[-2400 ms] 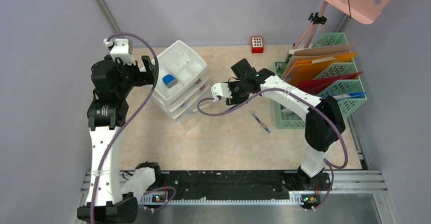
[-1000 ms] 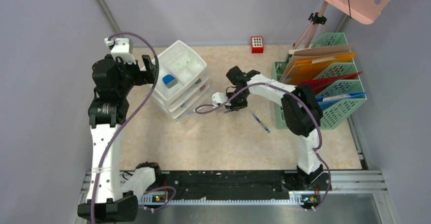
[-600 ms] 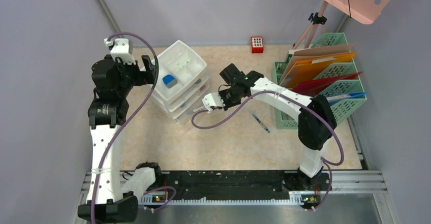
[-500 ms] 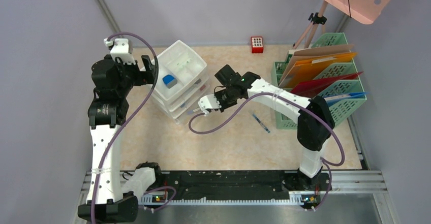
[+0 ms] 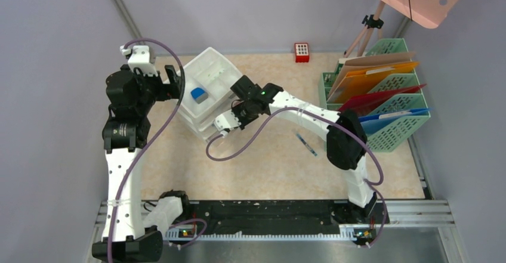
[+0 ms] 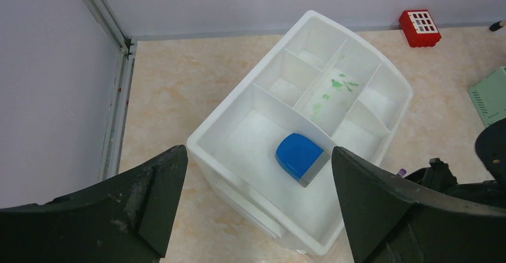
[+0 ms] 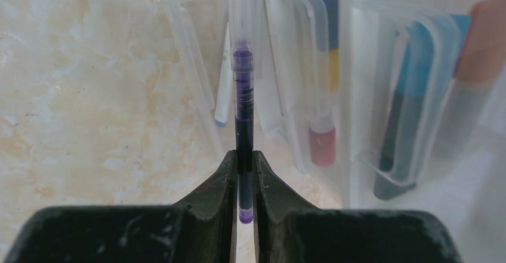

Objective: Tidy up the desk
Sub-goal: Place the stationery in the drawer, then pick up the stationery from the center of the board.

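Note:
The desk point(image 5: 268, 173) is a beige mottled top. At its back left stands a white drawer unit point(image 5: 209, 90), its top tray point(image 6: 358, 66) holding a blue and grey block point(image 6: 301, 157). My left gripper point(image 6: 258, 152) hovers open above that tray, nothing between its fingers. My right gripper point(image 7: 243, 155) is shut on a purple pen point(image 7: 243, 108), which points ahead at the unit's clear drawers point(image 7: 310, 66). In the top view the right gripper point(image 5: 224, 129) sits low at the unit's front corner.
A second pen point(image 5: 307, 144) lies on the desk to the right. A green mesh file rack point(image 5: 382, 114) with folders stands at the right wall, a red block point(image 5: 302, 52) at the back. The drawers hold markers point(image 7: 322, 144). A black rail point(image 5: 268, 209) runs along the near edge.
My right arm has swung left with the pen, from mid-desk to the front of the drawer unit. The left arm has stayed where it was.

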Robot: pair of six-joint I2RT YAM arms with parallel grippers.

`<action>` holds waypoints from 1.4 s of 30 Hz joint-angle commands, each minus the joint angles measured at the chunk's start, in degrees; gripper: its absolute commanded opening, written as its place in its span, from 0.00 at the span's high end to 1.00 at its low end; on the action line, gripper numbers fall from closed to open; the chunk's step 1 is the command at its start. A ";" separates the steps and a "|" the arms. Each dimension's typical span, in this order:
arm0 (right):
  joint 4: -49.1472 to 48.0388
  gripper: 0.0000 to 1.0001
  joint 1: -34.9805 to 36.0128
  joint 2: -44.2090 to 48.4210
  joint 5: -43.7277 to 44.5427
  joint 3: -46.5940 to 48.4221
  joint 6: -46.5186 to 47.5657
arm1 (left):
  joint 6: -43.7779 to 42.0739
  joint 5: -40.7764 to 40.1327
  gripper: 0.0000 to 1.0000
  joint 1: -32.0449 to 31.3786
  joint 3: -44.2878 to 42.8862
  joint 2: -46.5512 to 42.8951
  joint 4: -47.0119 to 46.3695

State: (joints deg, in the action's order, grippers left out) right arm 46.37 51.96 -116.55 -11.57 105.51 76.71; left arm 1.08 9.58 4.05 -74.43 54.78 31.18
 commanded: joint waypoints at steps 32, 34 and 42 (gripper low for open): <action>-8.19 0.56 -6.16 17.42 3.57 -15.67 -19.79 | -0.55 0.74 0.04 0.41 0.55 -2.27 -3.26; -10.21 0.55 -9.11 20.53 3.34 -20.62 -23.75 | -0.55 1.09 0.04 0.42 0.54 -2.35 -3.31; -13.70 0.49 -18.34 26.43 2.77 -35.31 -40.80 | -0.30 2.02 0.04 0.41 1.83 -2.77 -4.06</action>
State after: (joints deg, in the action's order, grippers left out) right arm 34.81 35.88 -92.60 -7.40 74.56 47.37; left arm 0.93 10.55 4.10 -73.95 53.32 30.39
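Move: The right hand already pinches the purple-capped pen; the open low drawer lies about 7 cm below, some 3 cm left and 2 cm back. The drawer box's middle is about 9 cm left and 6 cm ahead, roughly level in height. The blue pen on the table lies around 23 cm right, 5 cm back, 12 cm below. From the idle left hand, that drawer is about 17 cm right, 1 cm back and 30 cm below. Right hand lowers the pen into the drawer, opens, then lifts and swings about 20 cm right, turning clockwise. ##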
